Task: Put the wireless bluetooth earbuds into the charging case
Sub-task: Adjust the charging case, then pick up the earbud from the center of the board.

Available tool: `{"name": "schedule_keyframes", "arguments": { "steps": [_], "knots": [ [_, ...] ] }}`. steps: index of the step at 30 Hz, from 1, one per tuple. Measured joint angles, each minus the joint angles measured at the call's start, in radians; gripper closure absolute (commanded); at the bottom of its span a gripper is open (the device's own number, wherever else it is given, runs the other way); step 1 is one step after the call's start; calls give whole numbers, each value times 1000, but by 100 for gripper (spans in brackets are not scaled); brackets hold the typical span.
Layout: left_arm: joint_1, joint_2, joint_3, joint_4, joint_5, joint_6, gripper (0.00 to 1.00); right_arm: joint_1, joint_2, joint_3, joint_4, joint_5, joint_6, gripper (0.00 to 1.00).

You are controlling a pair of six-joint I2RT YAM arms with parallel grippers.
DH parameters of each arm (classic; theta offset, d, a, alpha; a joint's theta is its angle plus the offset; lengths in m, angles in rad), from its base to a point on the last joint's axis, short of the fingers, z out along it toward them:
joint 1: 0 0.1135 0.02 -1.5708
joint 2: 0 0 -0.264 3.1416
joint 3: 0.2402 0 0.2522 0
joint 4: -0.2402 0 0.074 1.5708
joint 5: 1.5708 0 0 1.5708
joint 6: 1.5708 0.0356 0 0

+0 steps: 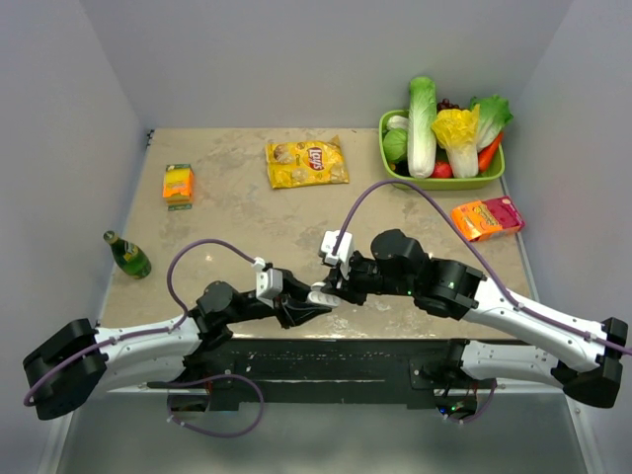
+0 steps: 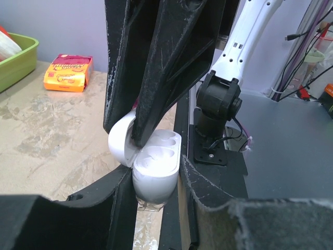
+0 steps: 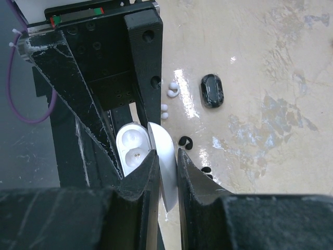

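The white charging case (image 1: 324,295) is held off the table between both grippers, near the front edge. My left gripper (image 2: 155,183) is shut on its lower body (image 2: 155,174), whose two wells show empty. My right gripper (image 3: 167,179) is shut on the hinged lid (image 3: 165,156), which stands open beside the wells (image 3: 132,146). Of the wireless bluetooth earbuds, two whitish ones (image 3: 171,91) (image 3: 164,111) and two dark ones (image 3: 185,141) (image 3: 206,171) lie loose on the table just beyond the case. In the top view the arms hide them.
A black oval object (image 3: 212,90) lies beyond the buds. Farther back are a yellow chip bag (image 1: 307,163), a small orange box (image 1: 179,183), a green bottle (image 1: 128,255), an orange-pink packet (image 1: 487,217) and a green basket (image 1: 444,183) of vegetables.
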Motion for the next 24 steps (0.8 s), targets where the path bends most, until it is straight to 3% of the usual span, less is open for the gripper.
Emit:
{"name": "schedule_keyframes", "arguments": {
  "steps": [4, 5, 8, 14, 20, 24],
  "knots": [
    [1, 3, -1, 7, 0, -2, 100, 0, 0, -1, 3, 1, 1, 100],
    [2, 4, -3, 11, 0, -3, 100, 0, 0, -1, 5, 1, 3, 86],
    [2, 11, -10, 26, 3, -4, 100, 0, 0, -5, 8, 5, 18, 65],
    [18, 9, -36, 39, -34, -3, 100, 0, -4, -7, 53, 45, 98, 41],
    [36, -27, -77, 37, -87, -6, 100, 0, -56, -7, 119, 106, 161, 28],
    [43, -105, -116, 21, -160, -19, 100, 0, -127, -51, 196, 203, 211, 32]
  ]
}}
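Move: The charging case is already in the left fingers, its middle about 1 cm right of that hand point, lid open. From the right hand, which still grips the lid, the case's middle lies some 3 cm left, 2 cm back and 2 cm down. On the table roughly 15 cm below the left hand, one black earbud lies about 7 cm ahead and 2 cm left, the other 9 cm ahead and 5 cm right. Right hand opens off the lid and rises about 6 cm; left carries the held case left and forward. ##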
